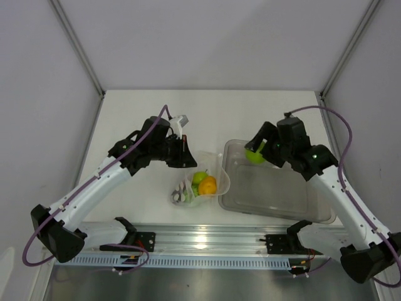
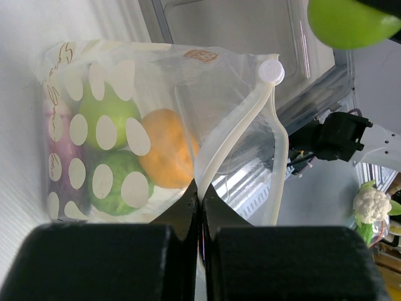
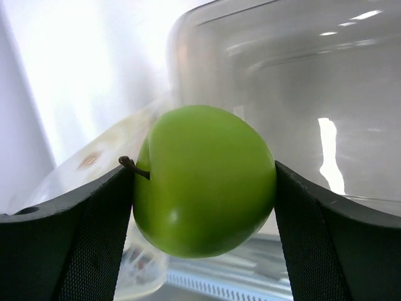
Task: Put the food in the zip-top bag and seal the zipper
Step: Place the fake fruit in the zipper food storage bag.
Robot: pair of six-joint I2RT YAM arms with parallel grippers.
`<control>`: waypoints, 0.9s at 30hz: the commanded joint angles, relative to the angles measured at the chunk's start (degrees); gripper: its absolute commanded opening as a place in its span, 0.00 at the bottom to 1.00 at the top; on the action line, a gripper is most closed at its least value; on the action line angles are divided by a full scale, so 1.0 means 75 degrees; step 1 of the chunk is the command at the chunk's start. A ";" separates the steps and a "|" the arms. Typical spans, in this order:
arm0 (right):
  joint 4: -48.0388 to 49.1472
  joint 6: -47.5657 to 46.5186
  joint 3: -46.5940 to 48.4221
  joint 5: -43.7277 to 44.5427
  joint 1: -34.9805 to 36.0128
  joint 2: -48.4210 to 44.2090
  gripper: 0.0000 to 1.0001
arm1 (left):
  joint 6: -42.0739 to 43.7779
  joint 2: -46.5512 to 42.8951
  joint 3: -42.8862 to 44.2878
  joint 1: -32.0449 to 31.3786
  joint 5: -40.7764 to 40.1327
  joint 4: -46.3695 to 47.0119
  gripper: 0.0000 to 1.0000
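Note:
The zip-top bag lies on the white table left of the tub, its mouth held up. My left gripper is shut on the pale zipper strip at the mouth edge. Inside the bag sit a small orange, a yellow-green pear, another green piece and the dark purple eggplant. My right gripper is shut on a round green fruit, held above the tub's far left corner.
A rigid clear grey tub stands right of the bag, under the right arm. A metal rail runs along the near edge. A toy cauliflower shows off the table. Grey walls enclose the table on three sides.

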 commanded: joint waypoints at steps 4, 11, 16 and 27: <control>0.0419 0.0019 0.1888 0.0392 0.2317 0.1014 0.00 | -0.0161 -0.0165 -0.0025 -0.0036 -0.0002 0.0324 0.01; 0.0057 -0.0039 0.3379 0.1400 0.4370 0.2304 0.00 | -0.0149 -0.0130 0.0011 -0.0025 -0.0037 0.0277 0.01; -0.0399 -0.0063 0.3907 0.1775 0.5017 0.2960 0.00 | -0.0149 -0.0094 -0.0024 -0.0025 -0.0049 0.0301 0.01; -0.0811 -0.0074 0.3674 0.2431 0.5534 0.2809 0.13 | -0.0138 -0.0001 0.0081 -0.0036 -0.0061 0.0289 0.01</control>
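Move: The right hand, already holding the green apple, has the open bag mouth roughly 18 cm to its left, 6 cm back and 8 cm below. The left fingertips pinching the bag's rim are about 24 cm to its left and 4 cm back, at much the same height; the orange in the bag lies some 19 cm left, 4 cm back and 18 cm down. From the left hand, the mouth is about 7 cm to the right, 2 cm back and 8 cm lower. Leftward in one quick arc of about 20 cm, the right hand carries the green apple off the tray side to the bag mouth, rising some 7 cm on the way, then sinking about 2 cm as it eases to a stop. It draws back some 7 cm and turns about 30 degrees counter-clockwise, grip kept, while the left hand stays put, still pinching the rim. ##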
